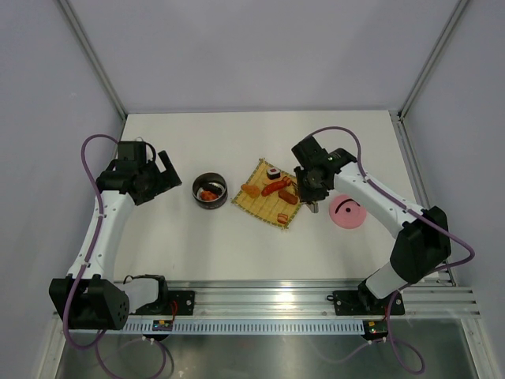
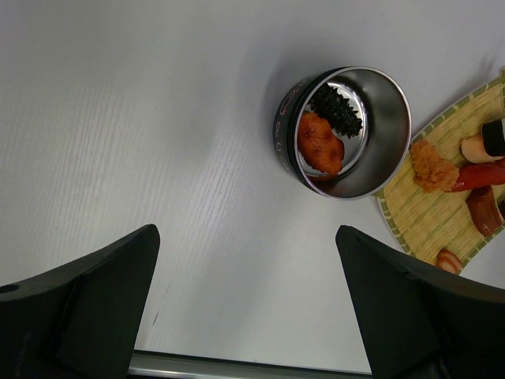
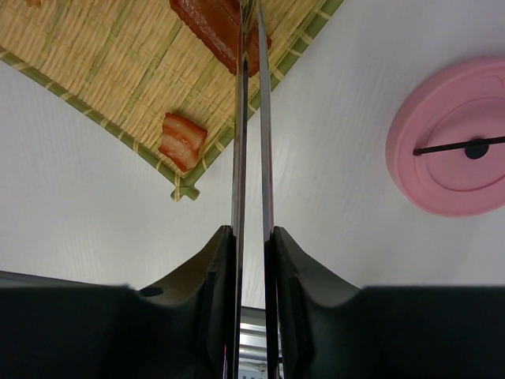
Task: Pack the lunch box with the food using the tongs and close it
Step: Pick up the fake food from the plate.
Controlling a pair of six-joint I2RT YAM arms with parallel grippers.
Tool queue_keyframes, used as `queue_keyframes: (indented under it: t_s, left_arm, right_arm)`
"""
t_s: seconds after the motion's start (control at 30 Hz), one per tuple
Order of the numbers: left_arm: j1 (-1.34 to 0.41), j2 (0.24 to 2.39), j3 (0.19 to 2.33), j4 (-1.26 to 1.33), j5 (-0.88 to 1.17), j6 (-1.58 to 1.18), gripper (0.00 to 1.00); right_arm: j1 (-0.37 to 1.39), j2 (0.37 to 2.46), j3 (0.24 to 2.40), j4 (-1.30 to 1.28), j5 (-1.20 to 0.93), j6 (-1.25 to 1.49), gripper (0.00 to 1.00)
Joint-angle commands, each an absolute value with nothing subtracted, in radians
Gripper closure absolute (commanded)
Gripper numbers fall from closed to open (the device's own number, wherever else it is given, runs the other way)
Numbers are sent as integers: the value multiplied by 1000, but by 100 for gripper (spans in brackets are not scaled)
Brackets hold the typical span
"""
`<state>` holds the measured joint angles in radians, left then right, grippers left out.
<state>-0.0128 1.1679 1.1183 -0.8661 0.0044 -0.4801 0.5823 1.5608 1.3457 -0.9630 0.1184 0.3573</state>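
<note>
The lunch box (image 1: 210, 190), a round metal tin (image 2: 394, 118), stands left of the mat and holds an orange piece (image 2: 319, 142) and a dark piece (image 2: 338, 109). My left gripper (image 2: 246, 230) hovers open to its left (image 1: 170, 178), holding nothing. My right gripper (image 3: 251, 230) is shut on the tongs (image 3: 239, 158), at the mat's right corner (image 1: 309, 193). The two thin arms are squeezed nearly together, and their tips meet at a red-brown sausage (image 3: 209, 24). More food lies on the mat: a striped piece (image 3: 183, 140), sausages (image 1: 276, 188) and a sushi roll (image 1: 273, 171).
The yellow bamboo mat (image 1: 256, 207) lies at mid-table, tilted like a diamond. The flat pink lid (image 1: 347, 212) rests on the table right of the mat, and shows close beside the tongs (image 3: 454, 150). An aluminium rail runs along the near edge (image 1: 260, 304).
</note>
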Motion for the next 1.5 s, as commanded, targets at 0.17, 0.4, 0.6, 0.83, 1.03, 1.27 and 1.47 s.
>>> queue_keyframes:
  t_s: [0.17,0.4,0.6,0.83,1.03,1.27,1.47]
  left_arm:
    - [-8,1147,1112,-833,14,-486,1]
    - [-8,1149,1112,-831,21,-488,1]
    - [-8,1150,1111,-831,29,-486,1]
    - [-8,1150,1108,-828,29,-486,1]
    - [-8,1152,1104,-828,23,-482,1]
    - [-8,1155,1100,-828,21,-480,1]
    - [-8,1157,1095,-827,20,-480,1]
  right_arm:
    - [594,1503,1325,-988,-23,348,76]
    - [650,1486,1342,-1028,-19,353,77]
    - [652,1440,1370,-1019,58,394,72]
    - [658,1445,1365,-966,5,434,52]
    - [703,1499,1351,-920,-21,462,44]
    - [742,1566,1364,-942,70,468,44]
    - [759,1578,1367,-956,106,472,45]
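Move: The right hand already holds the tongs, their nearly shut tips out over the right end of the brown sausage, whose middle lies about 6 cm ahead, 7 cm to the left and 12 cm below. The bacon lies 8 cm left and 1 cm nearer the base than the hand, the red sausage about 10 cm ahead and 12 cm left, and the pink lid 13 cm to its right, 1 cm ahead. For the idle left hand, the brown sausage is some 35 cm right, 5 cm ahead, 16 cm below. Keeping the tongs squeezed nearly shut and low over the plate, the right hand draws back about 4 cm and 2 cm left with the brown sausage's end at the tips, then rises by 2 to 3 cm while its fingers open and let the tongs spread wide. With the tongs open it swings about 3 cm farther left, its left side tilting up a little and easing back, and sinks some 3.5 cm to bring the two tips down on either side of the brown sausage, fingers still open. ##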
